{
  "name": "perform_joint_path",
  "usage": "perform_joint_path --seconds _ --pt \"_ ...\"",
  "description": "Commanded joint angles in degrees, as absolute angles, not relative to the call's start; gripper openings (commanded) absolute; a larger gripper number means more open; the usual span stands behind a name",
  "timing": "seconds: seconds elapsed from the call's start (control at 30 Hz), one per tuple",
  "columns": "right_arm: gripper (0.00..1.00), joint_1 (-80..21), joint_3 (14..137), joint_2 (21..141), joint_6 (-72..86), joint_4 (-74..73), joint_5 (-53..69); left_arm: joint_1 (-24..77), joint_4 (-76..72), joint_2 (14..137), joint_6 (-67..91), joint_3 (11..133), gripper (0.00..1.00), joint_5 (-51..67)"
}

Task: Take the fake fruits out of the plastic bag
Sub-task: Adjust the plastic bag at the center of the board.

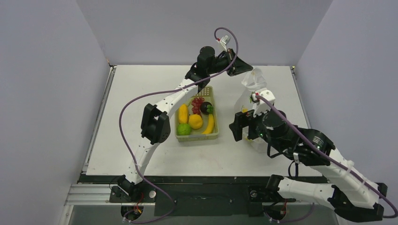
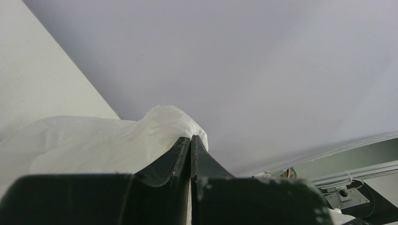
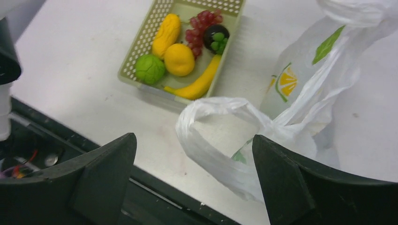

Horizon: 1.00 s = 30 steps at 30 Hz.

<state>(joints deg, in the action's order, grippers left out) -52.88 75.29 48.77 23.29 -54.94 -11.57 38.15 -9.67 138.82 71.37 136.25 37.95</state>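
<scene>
The white plastic bag (image 1: 251,91) stands right of the basket, its top pulled up. My left gripper (image 1: 240,65) is shut on that top; in the left wrist view the closed jaws (image 2: 191,137) pinch the white film (image 2: 94,145). My right gripper (image 1: 241,128) hangs open beside the bag's near side. Its fingers (image 3: 192,138) straddle a loose loop handle (image 3: 220,140) without touching it. Fake fruits lie in the basket: a green round one (image 3: 150,69), a dark maroon one (image 3: 216,35), a banana (image 3: 199,84), red grapes (image 1: 197,101). What the bag (image 3: 319,79) holds is hidden.
The yellow-green slotted basket (image 1: 213,136) sits mid-table, just left of the bag. The table's near edge and a black rail (image 3: 56,136) lie below the right gripper. The left arm's purple cable (image 1: 126,108) loops over the table's left half.
</scene>
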Motion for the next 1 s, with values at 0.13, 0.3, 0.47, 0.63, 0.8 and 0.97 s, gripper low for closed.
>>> perform_joint_path --seconds 0.13,0.3,0.47,0.63,0.8,0.97 --pt "0.39 -63.29 81.66 60.34 29.03 -64.50 -57.46 37.85 -14.94 135.95 73.14 137.08 0.00 37.37" --pt "0.00 -55.85 82.28 56.94 33.22 -64.80 -63.05 36.00 -21.88 140.20 81.27 144.64 0.00 35.03" --pt "0.00 -42.67 87.34 53.23 29.49 -60.63 -65.08 34.46 -26.49 144.71 88.20 150.56 0.00 29.01" --pt "0.00 -39.82 91.50 49.83 22.11 -54.47 -68.76 33.67 -34.10 146.36 93.23 150.24 0.00 21.24" --pt "0.00 -39.81 88.46 43.22 17.59 -51.96 -66.19 31.18 -34.87 148.01 97.44 150.42 0.00 21.35" --pt "0.00 -39.83 75.21 39.30 25.05 -54.23 -35.88 29.87 -37.78 148.39 102.54 144.13 0.00 29.09"
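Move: For the right hand, open around it, the bag's near handle lies about 5 cm ahead, 2 cm to its right and 2 cm lower. The far handle, still pinched in the left fingers, is some 27 cm ahead and 6 cm right, about level. The fruit basket lies roughly 27 cm ahead, 19 cm left and 28 cm below. From the left hand, the near handle is about 21 cm back, 3 cm left, 4 cm lower. Right hand pinches the near handle 5 cm ahead, swings 20 cm right and up; left hand rises, holding. ##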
